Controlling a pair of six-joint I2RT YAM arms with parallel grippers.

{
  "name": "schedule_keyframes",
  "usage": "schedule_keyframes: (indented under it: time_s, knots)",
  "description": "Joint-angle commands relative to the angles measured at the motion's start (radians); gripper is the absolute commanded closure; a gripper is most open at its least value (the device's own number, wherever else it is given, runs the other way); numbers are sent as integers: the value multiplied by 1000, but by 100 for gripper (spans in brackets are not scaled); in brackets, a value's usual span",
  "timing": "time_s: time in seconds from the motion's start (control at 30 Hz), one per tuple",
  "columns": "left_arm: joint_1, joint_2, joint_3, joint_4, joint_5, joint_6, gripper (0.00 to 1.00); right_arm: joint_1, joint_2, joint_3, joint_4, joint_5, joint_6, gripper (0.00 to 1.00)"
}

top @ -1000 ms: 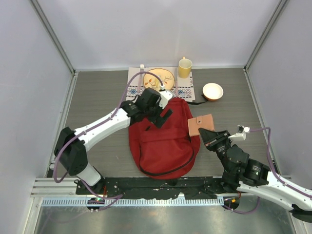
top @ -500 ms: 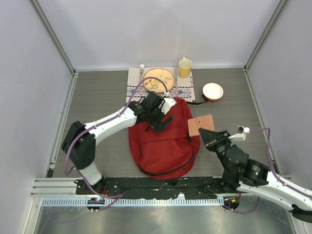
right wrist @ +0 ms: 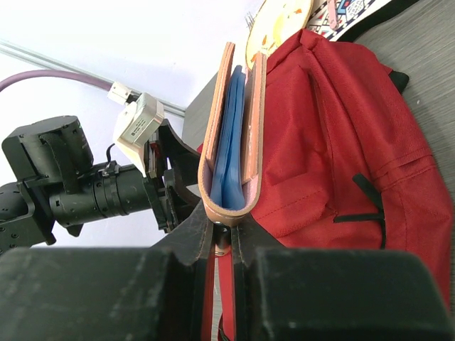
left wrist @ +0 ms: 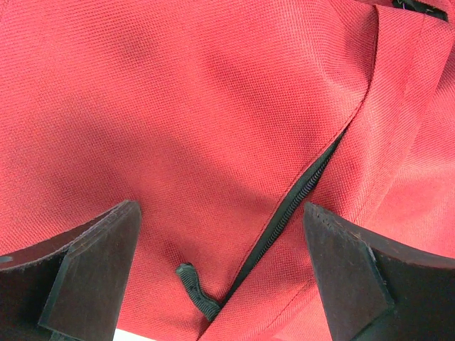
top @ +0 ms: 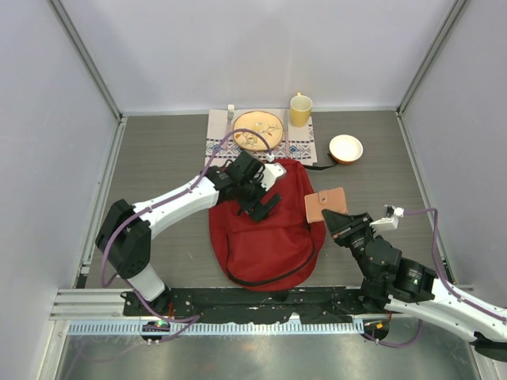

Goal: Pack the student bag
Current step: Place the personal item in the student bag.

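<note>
The student bag (top: 265, 233) lies flat in the middle of the table, red, with its top toward the back. My left gripper (top: 265, 202) hovers open over the bag's upper part. In the left wrist view its fingers (left wrist: 92, 270) straddle red fabric, a black zipper (left wrist: 298, 202) and its pull tab (left wrist: 195, 288), with nothing between them. My right gripper (top: 334, 218) is shut on a tan leather wallet (top: 326, 203) at the bag's right edge. In the right wrist view the wallet (right wrist: 249, 106) stands on edge with blue inside, pinched at its fold by the gripper (right wrist: 224, 231), with the bag (right wrist: 341, 142) beside it.
Behind the bag lies a patterned placemat (top: 218, 144) with a wooden plate (top: 258, 129) and a fork (top: 230, 111). A yellow mug (top: 300, 110) stands at the mat's back right corner. An orange-and-white bowl (top: 346, 147) sits to the right. Grey walls enclose the table.
My left gripper has come nearer along the bag and lower over its upper panel, still open. The right gripper holds the wallet in nearly the same place.
</note>
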Motion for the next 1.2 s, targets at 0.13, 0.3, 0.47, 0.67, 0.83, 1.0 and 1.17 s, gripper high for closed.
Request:
schedule_keyframes:
  time_s: [0.13,0.3,0.47,0.67,0.83,1.0,1.17]
  knots:
    - [-48,-33,-44,-39,-1,-37,0,0,-11,1,24,50,27,95]
    - [-83,-39,-76,-2,-93,-49,0,0,-13,-7,23,56,33,94]
    - [-114,-27,-104,35,-197,-78,2,0,-13,-10,21,56,40,94]
    - [-119,-26,-124,104,-294,-132,27,0,-16,-8,12,61,41,94]
    - [-119,-49,-147,154,-320,-137,49,0,-16,-8,4,66,49,94]
    - [-119,-53,-148,153,-309,-135,63,0,-16,-10,3,67,52,94]
    - [-119,-85,-139,148,-306,-146,81,0,-11,-7,0,46,46,94]
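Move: The bag's zip edge lies almost under the wide-open left fingers, about 1 cm to the right and 2 cm below. The wallet, held by the right hand, is roughly 18 cm to the left hand's right, 4 cm back and 10 cm higher; the plate is some 23 cm straight ahead. From the right hand, the zip edge is about 19 cm left, 6 cm ahead and 12 cm below. Left hand eases about 1 cm down and right, twists some 15 degrees, fingers closing to pinch the zip edge. ##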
